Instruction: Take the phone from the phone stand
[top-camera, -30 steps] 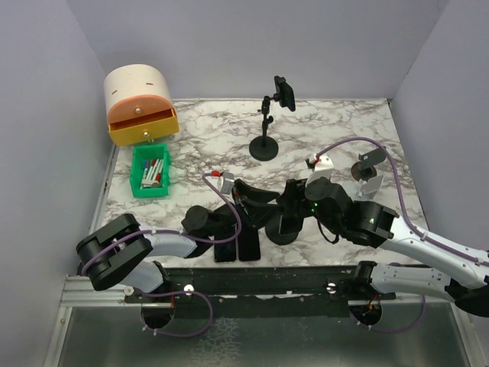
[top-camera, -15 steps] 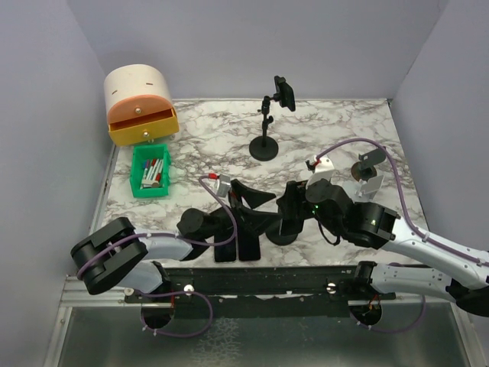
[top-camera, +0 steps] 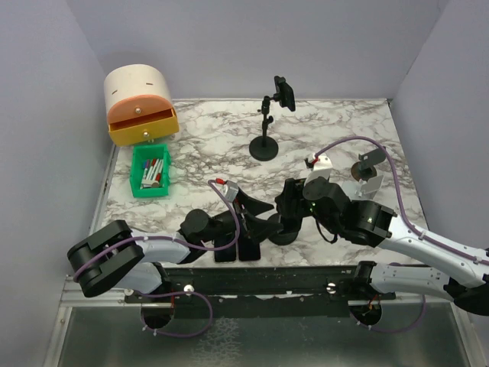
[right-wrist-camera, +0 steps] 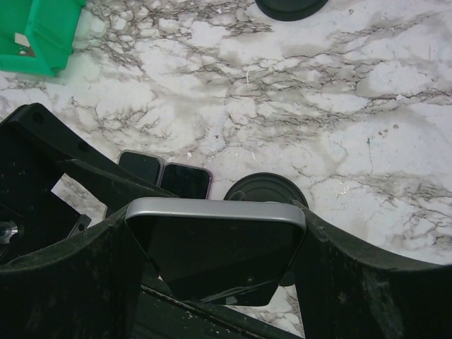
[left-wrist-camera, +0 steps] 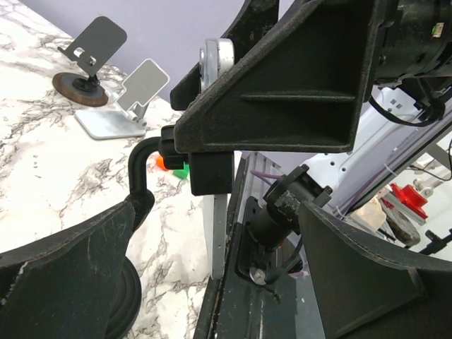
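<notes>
The phone [right-wrist-camera: 215,247], dark with a silver rim, stands on edge between the pads of my right gripper [right-wrist-camera: 215,265], which is shut on it. In the left wrist view the phone's silver edge [left-wrist-camera: 214,233] still passes through the black clamp [left-wrist-camera: 212,173] of the phone stand, whose curved neck [left-wrist-camera: 138,169] runs down to a round base [right-wrist-camera: 267,189]. From above, the right gripper [top-camera: 289,200] hangs over that base [top-camera: 281,234]. My left gripper [top-camera: 256,214] sits just left of the stand, open wide with nothing held.
Two dark phones [top-camera: 237,248] lie flat at the near edge under the left arm. A tall clamp stand [top-camera: 265,145] stands at the back. Two folding stands [top-camera: 368,172] are at the right. A green bin [top-camera: 150,171] and a drawer box [top-camera: 140,103] are at the left.
My left gripper has opened wide and dropped slightly toward the near edge. The right gripper keeps its hold on the phone and has not moved.
</notes>
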Motion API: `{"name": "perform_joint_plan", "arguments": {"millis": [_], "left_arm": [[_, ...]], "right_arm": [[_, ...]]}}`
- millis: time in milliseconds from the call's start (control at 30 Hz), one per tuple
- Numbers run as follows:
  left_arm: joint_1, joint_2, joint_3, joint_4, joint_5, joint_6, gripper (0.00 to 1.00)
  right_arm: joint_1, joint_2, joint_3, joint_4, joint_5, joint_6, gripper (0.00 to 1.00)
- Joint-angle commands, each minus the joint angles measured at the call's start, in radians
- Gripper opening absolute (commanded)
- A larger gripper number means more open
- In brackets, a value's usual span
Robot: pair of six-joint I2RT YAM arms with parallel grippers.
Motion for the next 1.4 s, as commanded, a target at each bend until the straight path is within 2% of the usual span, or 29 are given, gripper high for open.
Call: {"name": "perform_joint_plan", "arguments": {"millis": [0,367,500,633,867,933,1167,1367], "left_arm": [[-0.005,-0.018,0.029,-0.024,-0.036,0.023,0.98],[-0.003,0.054,0.090,0.013,-0.035,0.021,0.70],[-0.003,0.069,0.098,0.019,-0.022,0.019,0.65],[-0.003,0.068,0.097,0.034,-0.035,0.016,0.55],[-0.003,0.073,0.089,0.075,-0.038,-0.002,0.49],[-0.003,0.079,0.089,0.081,-0.033,-0.004,0.42],[-0.001,0.082,0.059,0.118,-0.039,-0.016,0.00],[0.019,0.105,0.002,0.232,-0.070,-0.076,0.00]], "right_arm": [[0.002,0.003,0.034,0.040,0.003,0.023,0.00],[0.002,-0.002,0.027,0.034,-0.003,0.032,0.00],[0.002,-0.003,0.028,0.034,-0.003,0.035,0.00],[0.002,-0.004,0.028,0.032,-0.005,0.034,0.00],[0.002,-0.011,0.024,0.024,0.002,0.038,0.00],[0.002,-0.011,0.023,0.023,0.002,0.038,0.00],[0.001,-0.019,0.013,0.022,0.010,0.048,0.00],[0.002,-0.037,-0.013,0.036,0.020,0.067,0.00]]}}
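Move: The near jaw of the phone stand's clamp is just off my open left fingers, about 2 cm ahead, 2 cm to the right and 2 cm higher. From my left hand, the phone's middle is roughly 6 cm right, 2 cm ahead and 3 cm up. The stand's round base is about 20 cm below, 6 cm right and 4 cm ahead. From my right hand, that jaw is some 4 cm lower, 3 cm left, level fore-and-aft. I ease my left hand up nearly 2 cm and about 1.5 cm each forward and to the right onto the clamp's near jaw, dipping briefly on the way. Meanwhile I bring the wide-open fingers most of the way together, pinching the black jaw block just under my right finger. My right hand stays put and keeps its grip on the phone's upper part. ##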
